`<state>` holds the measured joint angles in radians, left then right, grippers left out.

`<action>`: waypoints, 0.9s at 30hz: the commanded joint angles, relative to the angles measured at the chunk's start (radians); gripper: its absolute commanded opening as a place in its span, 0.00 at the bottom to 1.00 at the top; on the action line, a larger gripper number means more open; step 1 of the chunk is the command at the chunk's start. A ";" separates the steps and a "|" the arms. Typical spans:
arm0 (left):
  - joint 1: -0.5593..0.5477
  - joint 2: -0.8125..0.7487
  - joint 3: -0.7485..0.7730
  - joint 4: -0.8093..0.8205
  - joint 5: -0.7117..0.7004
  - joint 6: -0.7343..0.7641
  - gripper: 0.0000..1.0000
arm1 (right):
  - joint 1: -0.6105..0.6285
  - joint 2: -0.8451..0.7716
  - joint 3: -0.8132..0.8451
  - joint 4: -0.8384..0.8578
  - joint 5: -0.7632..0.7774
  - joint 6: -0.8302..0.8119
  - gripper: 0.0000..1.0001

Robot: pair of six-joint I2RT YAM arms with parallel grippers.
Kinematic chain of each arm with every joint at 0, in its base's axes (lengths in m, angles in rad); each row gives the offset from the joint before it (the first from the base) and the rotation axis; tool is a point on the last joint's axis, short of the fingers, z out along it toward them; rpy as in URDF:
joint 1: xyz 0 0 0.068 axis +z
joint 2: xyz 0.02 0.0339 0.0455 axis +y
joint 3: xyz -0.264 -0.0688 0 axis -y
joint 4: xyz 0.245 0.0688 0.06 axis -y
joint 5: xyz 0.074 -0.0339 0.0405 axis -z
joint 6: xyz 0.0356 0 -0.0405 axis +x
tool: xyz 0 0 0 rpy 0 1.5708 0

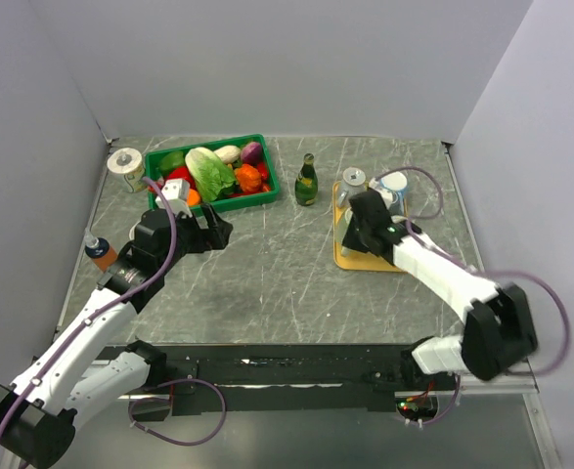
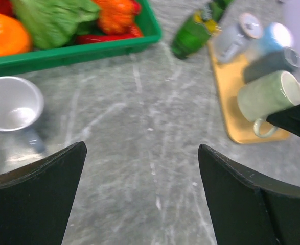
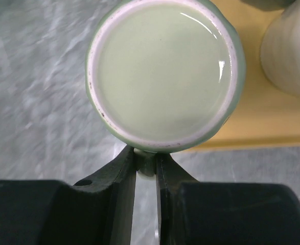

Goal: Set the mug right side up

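Note:
The mug (image 3: pixel 165 71) is pale green. The right wrist view shows its flat, white-rimmed base facing the camera. My right gripper (image 3: pixel 146 161) is shut on the mug's handle (image 3: pixel 147 164), just below the base. In the left wrist view the mug (image 2: pixel 267 97) lies tilted on its side over the near end of the yellow board (image 2: pixel 231 107), its handle pointing down. In the top view my right gripper (image 1: pixel 357 234) covers the mug. My left gripper (image 1: pixel 218 233) hangs open over bare table, well left of the board, with nothing between its fingers (image 2: pixel 226 194).
A green crate (image 1: pixel 218 204) of vegetables stands at the back left, a metal tin (image 1: pixel 126 168) to its left. A green bottle (image 1: pixel 306 181) stands mid-table. Several other cups (image 1: pixel 353 181) (image 1: pixel 394 184) sit on the board's far end. A small orange bottle (image 1: pixel 99 252) is at the left edge.

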<state>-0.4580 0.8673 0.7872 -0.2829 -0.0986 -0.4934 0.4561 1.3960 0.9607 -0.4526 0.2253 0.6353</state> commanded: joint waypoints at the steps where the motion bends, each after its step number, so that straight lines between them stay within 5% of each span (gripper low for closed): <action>1: 0.001 -0.008 -0.016 0.108 0.192 -0.040 0.96 | 0.009 -0.248 -0.051 0.117 -0.154 -0.023 0.00; 13: -0.054 0.050 -0.135 0.637 0.741 -0.350 0.96 | 0.019 -0.554 -0.126 0.448 -0.547 0.102 0.00; 27: -0.251 0.088 -0.085 0.816 0.680 -0.362 0.96 | 0.096 -0.614 -0.151 0.847 -0.753 0.216 0.00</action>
<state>-0.6949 0.9348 0.6762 0.3809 0.6125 -0.8055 0.5255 0.8230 0.7914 0.1192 -0.4576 0.8204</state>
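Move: From the right hand, which already holds the green mug by its handle, the left gripper is about 33 cm left, 2 cm nearer the base and 12 cm higher; the bottle stands some 20 cm ahead and 12 cm left, the can 19 cm straight ahead. From the left hand the green mug is about 32 cm right, 7 cm ahead and 10 cm lower; the grey mug stands 11 cm ahead, 15 cm left. Lifting the green mug by its handle, the right hand climbs about 24 cm while drawing back and left towards the left gripper, swinging its fingers from steeply down to across the table, left side rising. The left hand, still wide open, comes some 15 cm right, plus back and up, rolling left side down and turning about 50 degrees clockwise towards the mug. ##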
